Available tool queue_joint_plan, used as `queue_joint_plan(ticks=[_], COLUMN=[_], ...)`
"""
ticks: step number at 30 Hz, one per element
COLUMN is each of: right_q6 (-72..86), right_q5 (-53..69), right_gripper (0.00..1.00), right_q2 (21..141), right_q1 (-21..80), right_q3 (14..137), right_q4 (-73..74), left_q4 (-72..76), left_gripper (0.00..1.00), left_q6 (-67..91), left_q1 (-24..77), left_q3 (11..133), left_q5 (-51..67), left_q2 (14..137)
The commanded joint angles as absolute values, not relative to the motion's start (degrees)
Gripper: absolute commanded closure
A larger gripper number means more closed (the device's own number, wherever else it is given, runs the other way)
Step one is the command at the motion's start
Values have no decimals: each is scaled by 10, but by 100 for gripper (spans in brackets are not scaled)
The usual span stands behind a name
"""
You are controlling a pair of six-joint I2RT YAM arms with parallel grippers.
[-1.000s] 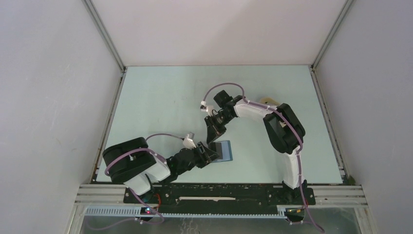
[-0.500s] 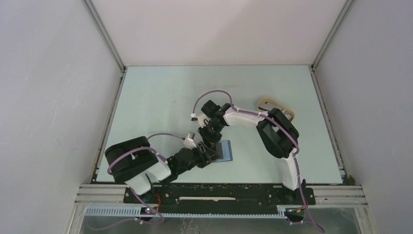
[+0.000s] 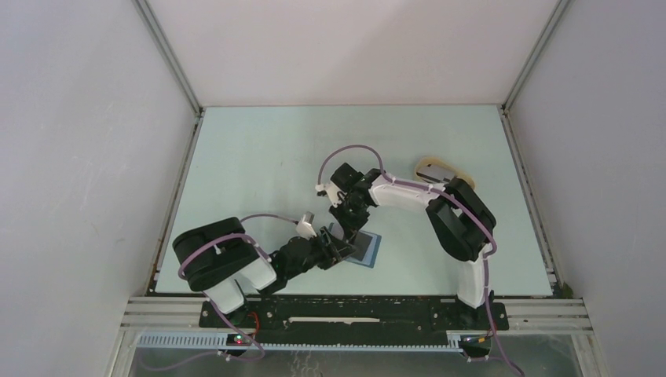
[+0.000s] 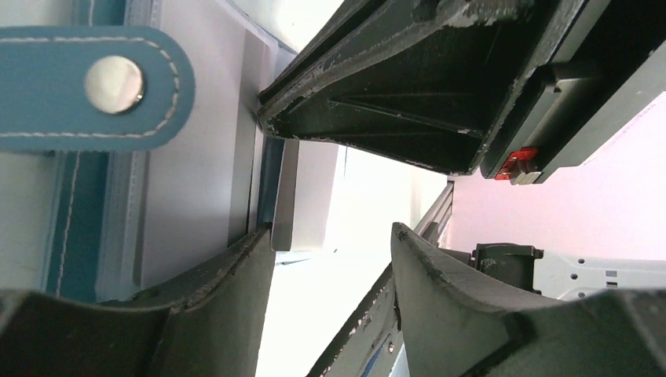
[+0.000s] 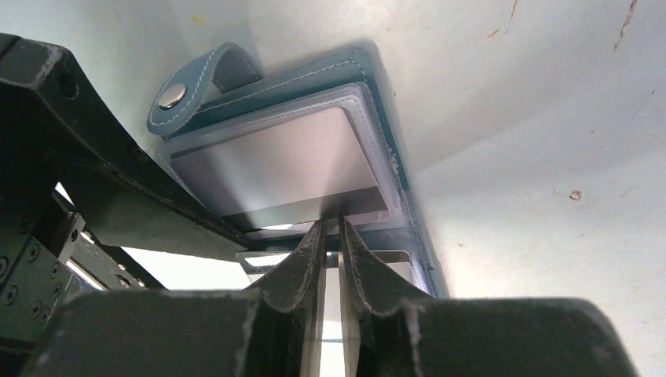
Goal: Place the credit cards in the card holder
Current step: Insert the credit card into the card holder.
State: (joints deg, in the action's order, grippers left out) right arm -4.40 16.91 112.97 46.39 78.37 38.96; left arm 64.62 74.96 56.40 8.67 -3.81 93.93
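The card holder (image 3: 369,251) lies open on the table, a blue wallet with a snap strap (image 4: 78,86) and grey-white slots. In the right wrist view a grey credit card (image 5: 275,165) lies flat in its clear slot, inside the blue rim (image 5: 369,86). My right gripper (image 3: 349,230) comes down onto the wallet's back half with its jaws almost together (image 5: 331,222). In the left wrist view a pale credit card (image 4: 310,196) shows beyond the open fingers. My left gripper (image 3: 338,250) stands open (image 4: 334,232) at the wallet's left edge. One finger (image 4: 228,275) rests against the inner page.
A beige oval tray (image 3: 440,168) sits at the back right behind the right arm's elbow. Both arms crowd the near middle of the table around the wallet. White walls close in the table on three sides.
The right arm lowered its gripper onto the wallet. The wallet turned and shifted slightly right. The left gripper opened a little wider.
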Motion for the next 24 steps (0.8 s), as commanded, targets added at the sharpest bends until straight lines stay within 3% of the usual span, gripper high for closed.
queue_joint_plan(ticks=[1, 24], right_q6=[-79, -266], right_q5=[141, 416], right_gripper=[82, 77], right_q2=[1103, 1043], right_q1=[464, 371], right_q3=[768, 774], right_q4=[407, 531], left_q4=[614, 642], left_gripper=[38, 38], left_q6=[722, 600], left_q1=[557, 551], left_q3=[79, 86], left_q5=[-41, -4], left_q2=[955, 878])
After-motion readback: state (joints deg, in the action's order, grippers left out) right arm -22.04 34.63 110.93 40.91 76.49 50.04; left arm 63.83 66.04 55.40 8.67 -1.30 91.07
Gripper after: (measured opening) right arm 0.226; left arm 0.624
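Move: The half-seated card in the holder's strapless page is the target: its middle lies some 4 cm right of and 2 cm back from the right hand, 1 cm below it, its striped edge running along the seam close under the fingertips. The page with the strap, already filled, is centred roughly 3 cm left and 1 cm back; the strap is about 7 cm left, level with the hand. From the left hand the card's middle lies about 3 cm right, 2 cm ahead and 2 cm below. The card's striped edge at the seam is worked by the nearly shut right fingertips, which push to the right, then sweep back towards the base, about 5 cm in all, tilting some 10 degrees and turning counter-clockwise, and rise nearly 2 cm late on. The left hand keeps its place by the near end of that edge, half open, tilting slightly up at the end. ##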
